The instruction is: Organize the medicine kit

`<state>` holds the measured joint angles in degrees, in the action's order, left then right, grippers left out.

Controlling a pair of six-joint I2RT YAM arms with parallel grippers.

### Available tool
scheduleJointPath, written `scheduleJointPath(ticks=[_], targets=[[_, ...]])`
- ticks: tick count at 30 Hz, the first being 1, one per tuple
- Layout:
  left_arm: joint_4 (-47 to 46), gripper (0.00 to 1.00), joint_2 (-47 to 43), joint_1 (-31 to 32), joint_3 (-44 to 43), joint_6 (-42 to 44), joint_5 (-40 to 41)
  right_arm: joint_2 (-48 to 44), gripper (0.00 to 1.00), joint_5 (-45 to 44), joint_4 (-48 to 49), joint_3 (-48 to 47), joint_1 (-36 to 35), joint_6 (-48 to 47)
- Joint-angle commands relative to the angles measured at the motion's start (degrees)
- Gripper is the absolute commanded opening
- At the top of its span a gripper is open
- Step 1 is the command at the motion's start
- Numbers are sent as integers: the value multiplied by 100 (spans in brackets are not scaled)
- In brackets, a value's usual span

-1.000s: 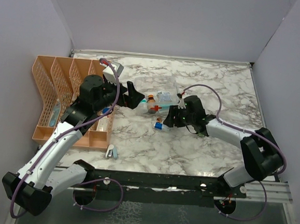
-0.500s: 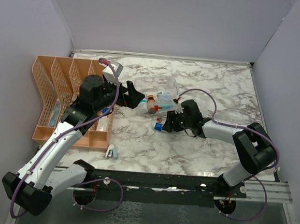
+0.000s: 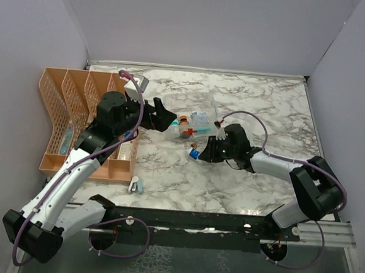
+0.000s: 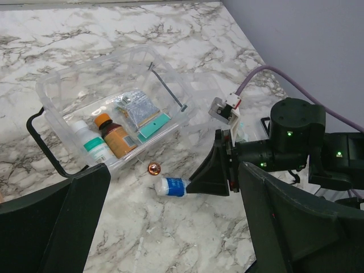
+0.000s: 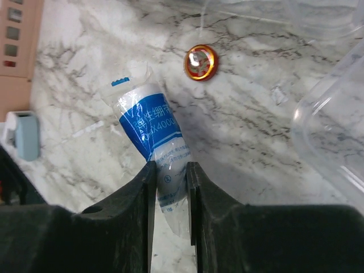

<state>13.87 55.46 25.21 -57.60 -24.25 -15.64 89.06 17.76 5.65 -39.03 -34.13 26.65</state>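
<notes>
The medicine kit (image 3: 204,120) is a clear box with a black handle, standing open mid-table; its wall (image 4: 62,94) encloses a white bottle (image 4: 94,146), a brown bottle (image 4: 115,138), a foil pack and a teal card. In front of it a blue-and-white wrapped packet (image 3: 194,154) (image 4: 170,186) (image 5: 149,128) lies on the marble. My right gripper (image 3: 204,153) (image 5: 169,170) is shut on the packet's clear tail end, low at the table. My left gripper (image 3: 165,117) (image 4: 173,166) hangs open above the kit and packet, holding nothing.
A small copper-coloured round tin (image 4: 153,168) (image 5: 201,62) lies between packet and kit. The orange lattice organizer (image 3: 76,119) stands at the left. A small pale-blue item (image 3: 135,185) (image 5: 25,133) lies near the front edge. Clear plastic of the kit (image 5: 335,131) is close on the right.
My right gripper slid in around the packet's end and its jaws closed on it. The left arm stayed where it was, open.
</notes>
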Motion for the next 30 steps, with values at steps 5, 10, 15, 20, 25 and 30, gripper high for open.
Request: scheduleJointPath(ticks=[5, 10, 15, 20, 25, 30], targets=[[-473, 99, -134, 1, 463, -823, -70, -968, 21, 1141, 748, 304, -31, 1247], [-878, 95, -264, 6, 762, -1475, -124, -1405, 23, 1445, 1166, 128, -32, 1881], [-1903, 91, -386, 1, 1139, -2224, -356, -1503, 26, 1204, 1663, -302, -28, 2646], [-2282, 91, -186, 2, 1210, -2666, -496, -1263, 27, 888, 2056, -736, -29, 3290], [-2421, 83, 172, 6, 1024, -2974, -699, -966, 27, 1061, 2308, -1002, -32, 3892], [-2613, 68, 375, 2, 968, -3275, -578, -750, 27, 1247, 2734, -1015, -31, 4309]])
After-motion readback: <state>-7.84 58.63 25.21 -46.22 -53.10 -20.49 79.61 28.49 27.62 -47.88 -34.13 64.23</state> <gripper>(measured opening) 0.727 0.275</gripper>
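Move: My right hand already grips the blue-and-white bottle, in its clear bag, just above the table. The place I take it to, my wide-open left gripper, is about 13 cm to the left, 2 cm ahead and 27 cm up. The copper disc lies about 3 cm ahead and 3 cm left, 3 cm below; the clear box's middle is some 13 cm ahead and 5 cm left, about level. From my left hand, the bottle is about 12 cm right, 2 cm back and 28 cm down. I keep my grip on the bottle and raise it with my right hand by some 22 cm, drifting about 7 cm left towards my left gripper, while my wrist swings some 40 degrees so the fingers come up from pointing down-left to about level. Meanwhile my left hand dips, comes back up, then edges about 3 cm right towards the bottle, rolling its right side up about 25 degrees and closing its fingers by roughly a quarter. ##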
